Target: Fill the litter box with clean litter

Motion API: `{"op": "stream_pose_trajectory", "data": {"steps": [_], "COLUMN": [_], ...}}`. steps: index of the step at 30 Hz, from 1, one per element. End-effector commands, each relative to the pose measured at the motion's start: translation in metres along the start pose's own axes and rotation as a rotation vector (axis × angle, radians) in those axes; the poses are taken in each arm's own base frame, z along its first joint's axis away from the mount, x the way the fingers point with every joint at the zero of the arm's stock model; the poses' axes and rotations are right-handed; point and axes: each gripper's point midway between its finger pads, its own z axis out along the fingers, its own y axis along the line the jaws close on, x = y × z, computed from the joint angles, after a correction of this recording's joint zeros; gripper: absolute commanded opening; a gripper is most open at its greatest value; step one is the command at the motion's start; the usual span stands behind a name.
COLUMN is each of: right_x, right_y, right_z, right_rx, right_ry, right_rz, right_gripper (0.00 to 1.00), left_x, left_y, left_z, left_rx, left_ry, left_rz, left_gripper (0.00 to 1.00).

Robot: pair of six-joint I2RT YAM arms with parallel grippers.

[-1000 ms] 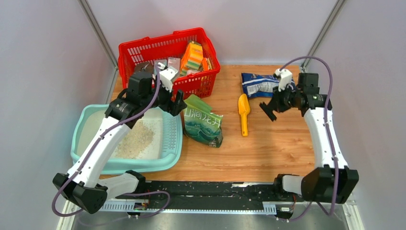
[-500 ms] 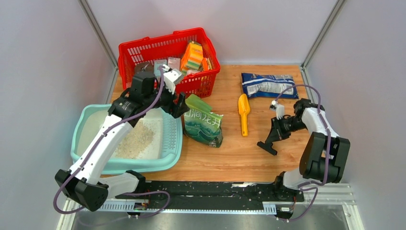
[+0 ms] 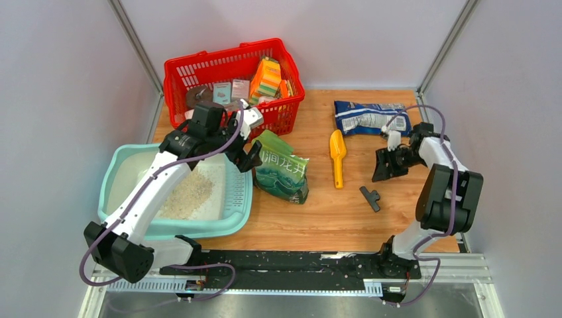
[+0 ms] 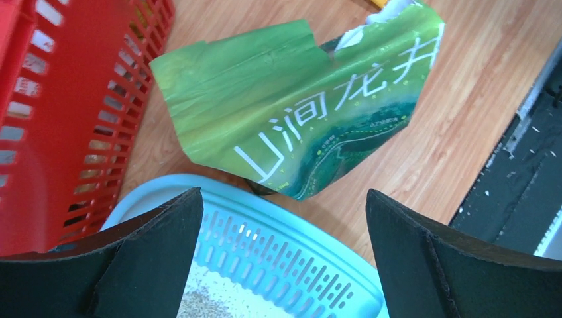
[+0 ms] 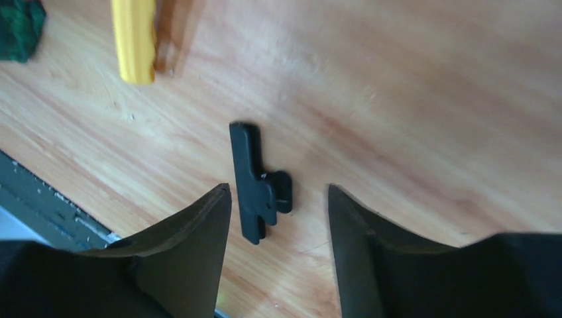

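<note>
The pale teal litter box (image 3: 199, 228) sits at the left, with a heap of clean litter (image 3: 189, 192) on its white floor. My left gripper (image 3: 250, 151) hangs open and empty over the box's right rim. In the left wrist view it (image 4: 285, 218) is above the slotted grille (image 4: 285, 258), with grains of litter (image 4: 205, 298) below. A torn green bag (image 3: 281, 169) lies just right of the box. My right gripper (image 3: 384, 165) is open above a black clip (image 5: 255, 182) that lies free on the wood.
A red mesh basket (image 3: 232, 66) with boxes stands behind the litter box. A yellow scoop (image 3: 337, 156) lies mid-table and a blue bag (image 3: 368, 117) at the back right. The black clip (image 3: 371, 197) lies near the right arm. Spilled grains dot the black rail (image 3: 291, 262).
My right gripper swung down toward the table with the black clip, opened and let it go, then drew back. My left gripper opened slightly wider and shifted a little right.
</note>
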Motion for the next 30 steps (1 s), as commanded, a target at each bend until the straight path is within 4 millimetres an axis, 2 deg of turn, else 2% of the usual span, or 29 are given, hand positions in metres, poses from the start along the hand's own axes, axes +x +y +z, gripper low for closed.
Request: {"op": "stream_pose_trajectory", "data": {"steps": [1, 2, 3, 5, 6, 7, 8, 9, 10, 11, 12, 14, 16, 17, 19, 20, 22, 23, 24, 26, 27, 28, 30], "right_x": [-0.083, -0.096, -0.108, -0.122, -0.127, -0.13, -0.13, -0.13, -0.139, -0.134, -0.135, -0.141, -0.156, -0.162, -0.182, -0.187, -0.2, -0.199, -0.2, -0.202, -0.201, -0.204, -0.198], "right_y": [0.012, 0.022, 0.04, 0.066, 0.093, 0.11, 0.137, 0.154, 0.173, 0.19, 0.205, 0.222, 0.228, 0.226, 0.235, 0.235, 0.248, 0.259, 0.262, 0.279, 0.28, 0.285, 0.301], "right_z": [-0.056, -0.063, -0.076, -0.083, -0.078, -0.078, -0.069, -0.068, -0.067, -0.057, -0.057, -0.046, -0.041, -0.031, -0.036, -0.025, -0.026, -0.021, -0.009, -0.001, 0.011, 0.012, 0.016], "right_rx": [0.063, 0.051, 0.026, -0.025, -0.08, -0.111, -0.182, -0.249, -0.297, -0.351, -0.415, -0.481, -0.525, -0.55, -0.635, -0.658, -0.71, -0.734, -0.752, -0.784, -0.798, -0.82, -0.865], "right_ry": [-0.326, -0.383, -0.452, -0.502, -0.493, -0.489, -0.459, -0.456, -0.486, -0.465, -0.452, -0.431, -0.439, -0.419, -0.43, -0.4, -0.383, -0.351, -0.308, -0.257, -0.221, -0.22, -0.162], "right_rz": [-0.024, -0.031, -0.051, -0.069, -0.116, -0.136, -0.134, -0.13, -0.157, -0.144, -0.078, -0.076, -0.017, 0.042, 0.116, 0.15, 0.137, 0.12, 0.133, 0.151, 0.177, 0.165, 0.142], "right_gripper": [0.63, 0.71, 0.75, 0.78, 0.8, 0.8, 0.79, 0.79, 0.8, 0.83, 0.84, 0.86, 0.88, 0.89, 0.89, 0.9, 0.91, 0.91, 0.92, 0.93, 0.93, 0.92, 0.89], "left_x": [-0.025, -0.024, -0.026, -0.022, -0.024, -0.023, -0.022, -0.024, -0.024, -0.02, -0.019, -0.013, -0.01, -0.008, -0.004, -0.001, 0.004, 0.005, 0.007, 0.005, 0.006, 0.006, 0.005], "left_y": [0.017, 0.019, 0.021, 0.027, 0.028, 0.031, 0.031, 0.03, 0.031, 0.032, 0.031, 0.028, 0.025, 0.024, 0.019, 0.018, 0.015, 0.013, 0.01, 0.005, 0.003, 0.0, -0.002], "left_z": [-0.014, -0.014, -0.014, -0.013, -0.013, -0.012, -0.009, -0.006, -0.004, 0.001, 0.003, 0.008, 0.009, 0.009, 0.008, 0.007, 0.005, 0.004, 0.003, -0.001, -0.002, -0.003, -0.008], "left_rx": [-0.107, -0.127, -0.148, -0.195, -0.21, -0.226, -0.217, -0.208, -0.203, -0.201, -0.196, -0.172, -0.154, -0.151, -0.125, -0.123, -0.11, -0.103, -0.095, -0.07, -0.062, -0.049, -0.046], "left_ry": [-0.061, -0.063, -0.079, -0.08, -0.097, -0.097, -0.098, -0.111, -0.112, -0.098, -0.094, -0.076, -0.072, -0.069, -0.054, -0.044, -0.022, -0.019, -0.014, -0.021, -0.017, -0.019, -0.022], "left_rz": [0.018, -0.012, -0.065, -0.131, -0.193, -0.228, -0.264, -0.322, -0.347, -0.373, -0.403, -0.432, -0.432, -0.417, -0.385, -0.362, -0.354, -0.339, -0.333, -0.312, -0.311, -0.308, -0.296], "left_gripper": [1.0, 1.0, 1.0, 1.0, 1.0, 1.0, 1.0, 1.0, 1.0, 1.0, 1.0, 0.99, 0.98, 0.98, 0.97, 0.97, 0.96, 0.96, 0.96, 0.96, 0.96, 0.96, 0.96]}}
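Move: The green litter bag, its mouth unclipped, has its middle about 31 cm to the right hand's left, 1 cm ahead and 4 cm above. The yellow scoop lies on the way, some 15 cm left and 6 cm ahead of that hand; the black clip lies 5 cm left and 7 cm back. From the left hand the bag's middle is some 8 cm right, level fore and aft and roughly 15 cm below. Towards the litter bag's open mouth the right hand first rises about 15 cm, swinging forward away from the clip, then sweeps nearly 30 cm left high over the scoop. Its wrist rolls some 40 degrees until the fingers point mostly left at the bag, opening from half to nearly wide. The left hand hovers open above the bag's other side, swivelling about 15 degrees counter-clockwise and dipping a little. ##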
